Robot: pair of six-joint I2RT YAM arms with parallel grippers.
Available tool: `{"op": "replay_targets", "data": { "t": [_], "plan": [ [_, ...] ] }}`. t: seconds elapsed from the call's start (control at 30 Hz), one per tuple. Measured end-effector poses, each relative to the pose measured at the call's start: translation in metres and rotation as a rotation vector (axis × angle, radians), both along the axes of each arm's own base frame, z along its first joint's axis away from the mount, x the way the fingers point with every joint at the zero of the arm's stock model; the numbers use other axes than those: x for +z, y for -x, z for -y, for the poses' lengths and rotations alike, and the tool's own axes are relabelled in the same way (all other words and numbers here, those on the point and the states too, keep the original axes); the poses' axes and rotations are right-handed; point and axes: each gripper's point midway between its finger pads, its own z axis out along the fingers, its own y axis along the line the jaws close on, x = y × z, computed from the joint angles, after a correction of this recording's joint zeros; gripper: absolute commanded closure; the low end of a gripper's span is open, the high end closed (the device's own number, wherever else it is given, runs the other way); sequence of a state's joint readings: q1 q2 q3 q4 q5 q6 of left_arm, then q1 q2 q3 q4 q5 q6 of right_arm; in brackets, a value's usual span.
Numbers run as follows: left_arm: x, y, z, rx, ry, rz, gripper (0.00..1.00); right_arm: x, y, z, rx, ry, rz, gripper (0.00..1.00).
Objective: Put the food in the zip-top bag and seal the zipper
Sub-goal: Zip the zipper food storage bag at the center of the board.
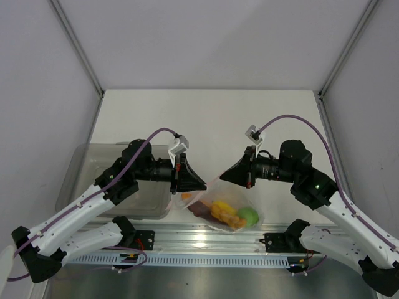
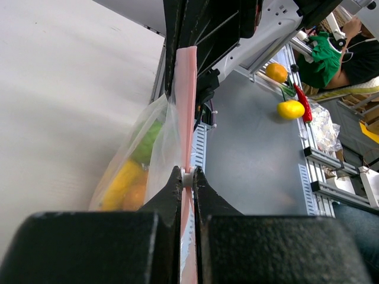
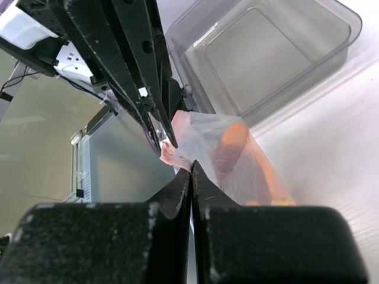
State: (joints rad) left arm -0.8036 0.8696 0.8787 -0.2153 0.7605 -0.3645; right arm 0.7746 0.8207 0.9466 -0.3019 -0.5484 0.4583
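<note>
The zip-top bag hangs between both grippers near the table's front edge. Inside lies the food: a dark-red slice, yellow-orange pieces and a lime-green fruit. My left gripper is shut on the zipper, with a small white slider pinched between its tips. The pink strip runs straight away from it towards the right gripper. My right gripper is shut on the bag's pink top corner. Through the bag's wall the food shows as orange and dark red.
A grey translucent bin stands at the left behind the left arm, and shows again as the bin in the right wrist view. An aluminium rail runs along the front edge. Loose toy foods lie on a grey surface beyond the table.
</note>
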Motion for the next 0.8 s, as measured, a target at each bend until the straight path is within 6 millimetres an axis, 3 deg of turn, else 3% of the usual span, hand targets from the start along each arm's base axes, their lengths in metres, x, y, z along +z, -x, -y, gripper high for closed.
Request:
{"op": "replay_targets", "data": {
  "t": [0.2, 0.37, 0.47, 0.8],
  "plan": [
    [-0.003, 0.002, -0.001, -0.004, -0.013, -0.014, 0.99, 0.001, 0.009, -0.003, 0.104, 0.005, 0.011, 0.98],
    [-0.008, 0.003, -0.001, -0.014, -0.029, -0.032, 0.99, 0.0, 0.02, -0.005, 0.198, 0.006, 0.035, 0.75],
    [-0.008, 0.005, -0.001, -0.021, -0.029, -0.035, 0.99, 0.002, 0.027, -0.004, 0.248, -0.002, 0.064, 0.7],
    [-0.007, 0.007, -0.001, -0.033, -0.027, -0.038, 0.99, 0.002, 0.04, -0.003, 0.355, -0.007, 0.12, 0.71]
  ]
}}
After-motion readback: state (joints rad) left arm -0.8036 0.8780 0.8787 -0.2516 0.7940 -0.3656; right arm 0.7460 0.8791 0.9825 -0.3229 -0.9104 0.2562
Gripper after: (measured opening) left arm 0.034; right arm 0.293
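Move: The zipper slider is pinched in the left fingers, so for the left hand it is right at the hand point. From the right hand, closed on the strip's free end, the slider lies about 5 cm left, 2 cm back and a touch lower. In the bag, the yellow food is some 15 cm below the right hand, 3 cm right and 2 cm back; the green food is about 11 cm right, 3 cm back and 16 cm down. The zipper strip's end is let go by the right fingers, which open to about a third of their range while that hand goes back some 4 cm and swings about 20 degrees counter-clockwise, its tips staying around the strip. The left hand keeps its pinch on the slider, easing barely a centimetre back and down. ##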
